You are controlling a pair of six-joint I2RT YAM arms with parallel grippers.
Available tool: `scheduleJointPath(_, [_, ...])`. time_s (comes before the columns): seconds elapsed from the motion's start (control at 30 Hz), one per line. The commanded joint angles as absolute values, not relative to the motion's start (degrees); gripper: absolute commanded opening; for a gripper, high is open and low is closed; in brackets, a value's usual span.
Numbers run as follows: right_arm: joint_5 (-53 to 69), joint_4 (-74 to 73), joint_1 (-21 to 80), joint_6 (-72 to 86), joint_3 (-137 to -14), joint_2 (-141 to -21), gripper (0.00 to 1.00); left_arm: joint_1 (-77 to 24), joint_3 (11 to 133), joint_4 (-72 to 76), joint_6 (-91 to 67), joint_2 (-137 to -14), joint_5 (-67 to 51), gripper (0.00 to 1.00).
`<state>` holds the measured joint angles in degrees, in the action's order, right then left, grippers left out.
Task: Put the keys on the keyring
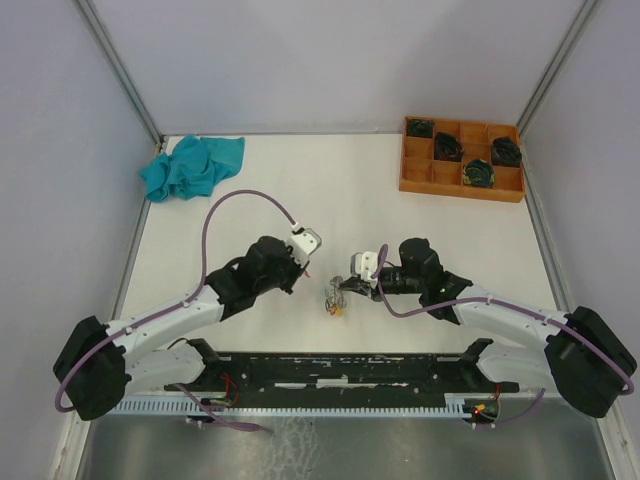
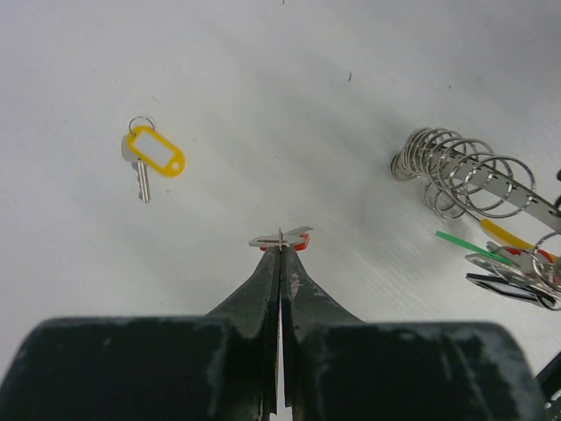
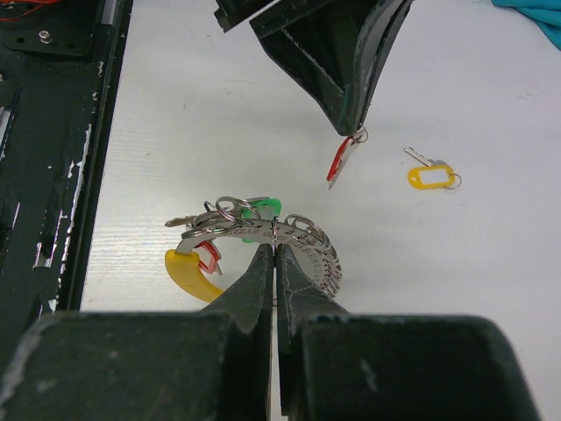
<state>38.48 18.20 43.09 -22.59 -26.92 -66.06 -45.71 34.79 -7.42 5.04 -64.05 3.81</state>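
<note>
My left gripper (image 2: 280, 242) is shut on a small metal key with a red tag (image 2: 296, 243), held just above the table. The right wrist view shows that key (image 3: 340, 160) hanging from the left fingertips (image 3: 354, 105). My right gripper (image 3: 275, 239) is shut on the silvery ribbed keyring (image 3: 302, 239), which carries a long yellow tag (image 3: 188, 274), a green-tagged key (image 3: 263, 209) and a red tag (image 3: 209, 257). A key with a yellow tag (image 2: 151, 154) lies loose on the table, beyond the left gripper. From above, the keyring (image 1: 335, 298) sits between both grippers.
A blue cloth (image 1: 192, 166) lies crumpled at the far left. At the far right stands an orange compartment tray (image 1: 406, 184) holding black round coils (image 1: 478, 173). The black mounting rail (image 1: 340, 370) runs along the near edge.
</note>
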Motion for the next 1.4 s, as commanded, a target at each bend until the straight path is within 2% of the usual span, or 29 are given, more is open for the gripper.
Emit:
scheduleJointPath(0.0, [37.5, 16.2, 43.2, -22.2, -28.4, -65.5, 0.01, -45.0, 34.6, -2.5, 7.4, -60.6, 1.7, 0.03])
scheduleJointPath(0.4, [38.0, 15.4, 43.2, -22.2, -28.9, -66.2, 0.01, -44.8, 41.3, -23.0, -14.7, -57.9, 6.5, 0.03])
scheduleJointPath(0.63, [37.7, 14.8, 43.2, -22.1, -29.3, -66.6, 0.01, -43.8, 46.7, -27.2, -17.7, -67.8, 8.2, 0.03])
scheduleJointPath(1.2, [37.3, 14.2, 43.2, -22.4, -29.4, -67.1, 0.01, -39.2, 51.0, -11.2, -14.9, -90.2, 9.6, 0.03])
scheduleJointPath(1.37, [37.4, 14.2, 43.2, -22.5, -29.5, -67.2, 0.01, -39.2, 50.6, -11.5, -15.4, -90.9, 10.3, 0.09])
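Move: The left hand holds the red-tagged key; the bare table spot it is taken to lies about 4 cm ahead, 1 cm left and 8 cm below. On the table farther out, roughly 12 cm ahead of that hand and 2 cm left, is the yellow-tagged key. The keyring hangs about 6 cm back and 6 cm right, nearly level. From the right hand, the spot is some 10 cm ahead, 9 cm left and 11 cm down. Drifting back and left a couple of centimetres with a slight rise, the left hand then goes down about 9 cm and forward some 6, away from the keyring, to set the red-tagged key on bare table. On the way the wrist swings roughly 25 degrees counter-clockwise and tips down about 20; its grip eases at the bottom. The right hand keeps holding the keyring still. ##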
